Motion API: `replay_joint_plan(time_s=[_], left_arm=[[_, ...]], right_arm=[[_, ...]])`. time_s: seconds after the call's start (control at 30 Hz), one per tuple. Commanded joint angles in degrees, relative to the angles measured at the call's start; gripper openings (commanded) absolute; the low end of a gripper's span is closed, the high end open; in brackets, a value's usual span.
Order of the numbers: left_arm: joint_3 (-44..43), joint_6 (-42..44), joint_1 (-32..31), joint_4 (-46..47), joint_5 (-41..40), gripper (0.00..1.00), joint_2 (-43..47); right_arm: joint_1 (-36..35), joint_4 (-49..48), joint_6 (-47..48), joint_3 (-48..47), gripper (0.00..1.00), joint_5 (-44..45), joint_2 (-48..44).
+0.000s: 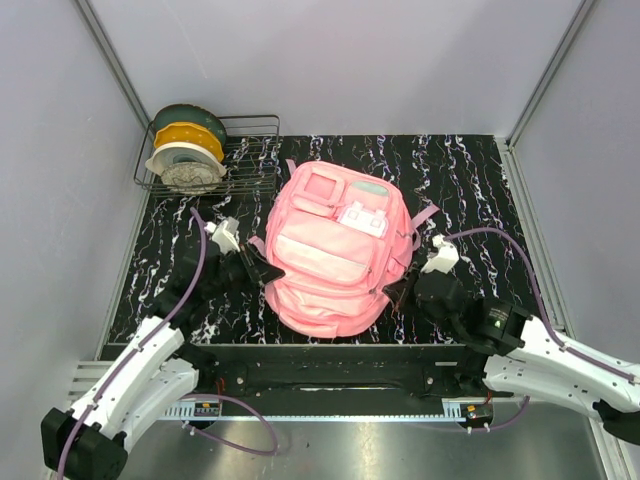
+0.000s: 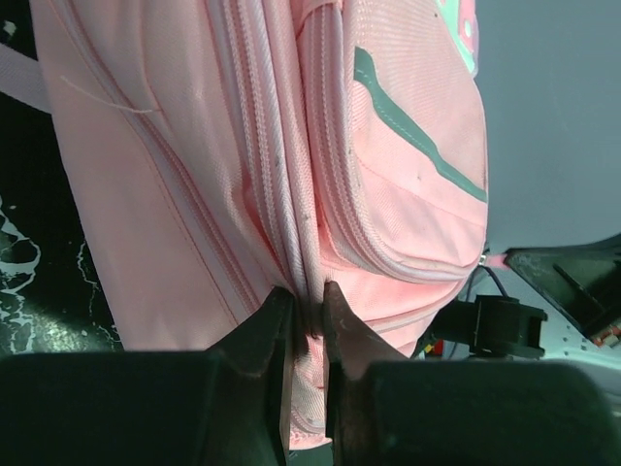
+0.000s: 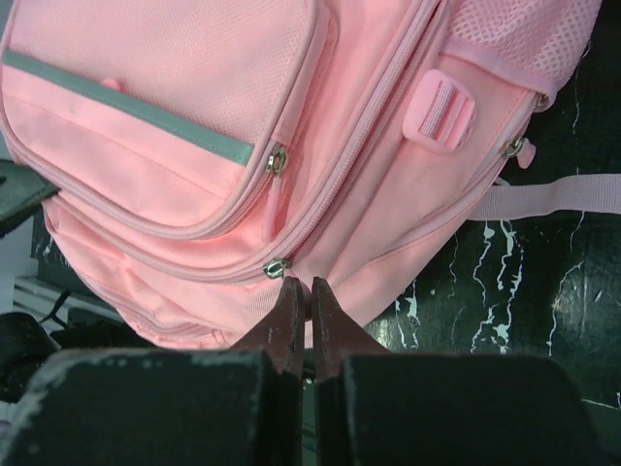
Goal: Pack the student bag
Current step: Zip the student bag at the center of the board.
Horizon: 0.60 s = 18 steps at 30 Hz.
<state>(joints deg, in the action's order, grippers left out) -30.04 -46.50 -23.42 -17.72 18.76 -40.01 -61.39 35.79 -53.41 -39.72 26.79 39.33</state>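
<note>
The student bag [image 1: 332, 250], a large pink backpack, lies front-up in the middle of the black marbled table [image 1: 470, 180]. My left gripper [image 1: 268, 270] is at its lower left side. In the left wrist view this gripper [image 2: 309, 296] is shut on a fold of the student bag [image 2: 243, 146] along a zip seam. My right gripper [image 1: 396, 291] is at the bag's lower right side. In the right wrist view it [image 3: 302, 283] is shut on a pink bit of the student bag [image 3: 194, 87], right beside a metal zip slider [image 3: 277, 267].
A wire rack [image 1: 250, 150] at the back left holds plates and bowls [image 1: 188, 145]. Grey walls close in the table on three sides. A pink strap [image 3: 543, 197] trails over the table to the bag's right. The right arm's gripper [image 2: 505, 325] shows beside the bag.
</note>
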Motion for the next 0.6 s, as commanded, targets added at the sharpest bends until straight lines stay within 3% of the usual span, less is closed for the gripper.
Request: replay_joint_plan(time_s=[0.0, 0.4, 0.57], left_arm=[[-3.7, 2.8, 4.2, 7.8, 5.8, 0.0, 1.5], [-1.7, -5.3, 12.6, 17.4, 23.8, 0.0, 3.9], [0.4, -8.0, 14.5, 21.1, 26.2, 0.0, 3.9]], right_arm=[[3.7, 6.7, 1.3, -0.1, 0.0, 13.2, -1.3], [15.0, -4.1, 13.1, 1.1, 0.0, 10.6, 0.5], [17.0, -7.3, 14.4, 2.0, 0.0, 7.6, 0.8]])
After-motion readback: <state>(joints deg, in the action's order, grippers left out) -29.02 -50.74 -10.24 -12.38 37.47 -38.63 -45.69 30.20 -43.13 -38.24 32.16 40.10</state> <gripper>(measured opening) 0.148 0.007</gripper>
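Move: The right hand has the main zipper pull at its fingertips; the bag's far right corner, where the zip runs, is about 18 cm ahead, 4 cm right and 4 cm down. The side buckle lies some 6 cm ahead, 1 cm right and 4 cm down. From the left hand, pinching the bag's edge, the zipper pull is about 21 cm right and 3 cm back, roughly level. Right hand pulls about 9 cm forward-right along the zip, pull coming free; left lifts its pinched edge 3 cm. ##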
